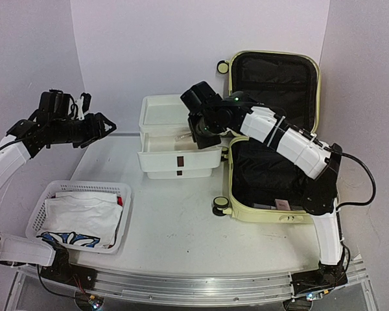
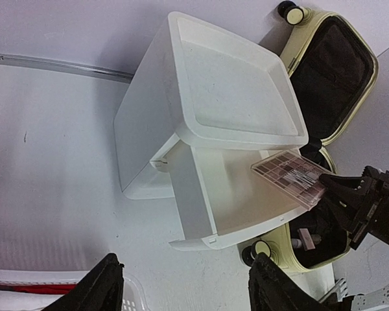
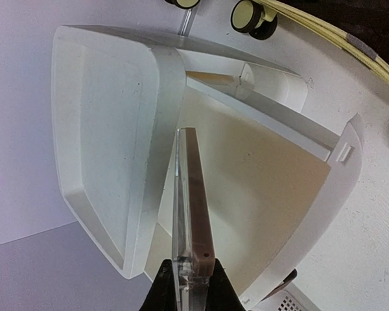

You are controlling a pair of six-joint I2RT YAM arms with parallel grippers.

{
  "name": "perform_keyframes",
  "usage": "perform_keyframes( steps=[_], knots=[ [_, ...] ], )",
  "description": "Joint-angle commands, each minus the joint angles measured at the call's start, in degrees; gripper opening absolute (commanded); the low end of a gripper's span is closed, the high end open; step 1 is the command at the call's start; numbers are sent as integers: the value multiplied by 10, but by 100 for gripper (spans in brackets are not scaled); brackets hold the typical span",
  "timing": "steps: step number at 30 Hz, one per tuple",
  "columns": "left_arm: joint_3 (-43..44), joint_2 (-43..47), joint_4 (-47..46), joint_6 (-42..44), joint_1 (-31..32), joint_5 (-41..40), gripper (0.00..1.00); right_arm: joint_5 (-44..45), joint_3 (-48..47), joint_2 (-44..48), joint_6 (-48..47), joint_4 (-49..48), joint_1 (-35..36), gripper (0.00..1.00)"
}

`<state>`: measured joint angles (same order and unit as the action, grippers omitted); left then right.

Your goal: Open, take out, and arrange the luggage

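Observation:
The pale yellow luggage [image 1: 243, 210] lies open at the right, its lid [image 1: 274, 81] upright against the wall, black lining showing; it also shows in the left wrist view [image 2: 366, 97]. My right gripper [image 1: 198, 134] is shut on a flat eyeshadow palette [image 3: 192, 194] with a clear lid, holding it edge-on above the pulled-out drawer [image 3: 266, 188]. The palette [image 2: 290, 177] shows its coloured pans in the left wrist view. My left gripper [image 1: 102, 126] is open and empty, in the air at the left; its fingertips [image 2: 104, 285] frame the table.
A white plastic drawer box [image 1: 163, 111] stands mid-table with its drawer [image 1: 179, 160] open toward me. A white perforated basket [image 1: 84, 189] with white cloth sits front left. A small pinkish item [image 1: 282, 203] lies in the luggage base. Wheels [image 1: 220, 206] jut leftward.

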<state>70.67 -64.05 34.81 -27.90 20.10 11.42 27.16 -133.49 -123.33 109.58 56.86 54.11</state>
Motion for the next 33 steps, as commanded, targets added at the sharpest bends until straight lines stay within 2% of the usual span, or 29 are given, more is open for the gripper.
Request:
perform_keyframes(
  steps=[1, 10, 22, 26, 33],
  knots=[
    [-9, 21, -28, 7, 1, 6, 67, 52, -44, -18, 21, -24, 4, 0],
    [-22, 48, -27, 9, 1, -9, 67, 74, -78, -62, 26, -31, -4, 0],
    [-18, 63, -26, 9, 1, -21, 67, 67, -107, -101, 19, -40, -28, 12],
    [-11, 62, -26, 12, 1, -21, 67, 54, -106, -101, 13, -40, -33, 22],
    [-17, 60, -26, 11, 1, -27, 68, 49, -113, -88, -54, -41, -32, 41]
  ],
)
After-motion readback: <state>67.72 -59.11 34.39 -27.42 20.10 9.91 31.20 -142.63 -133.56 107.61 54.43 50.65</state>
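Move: The right gripper still holds the makeup palette over the white cabinet's open drawer; the drawer's middle lies about 5 cm to the gripper's left, 2 cm ahead and 9 cm below. The cabinet's top tray is some 13 cm ahead, 6 cm left and 3 cm lower, and the suitcase's bottom half is about 27 cm right, 5 cm back and 20 cm down. From the left gripper the drawer is roughly 20 cm right, 7 cm ahead and 14 cm lower. Bring the right gripper about 5 cm forward while sinking nearly 4 cm into the open drawer, sliding the palette's far end in under the front edge of the cabinet's top. Then open the fingers by about a quarter of their range to let go of the palette, easing up about a centimetre and creeping on forward as they part. ##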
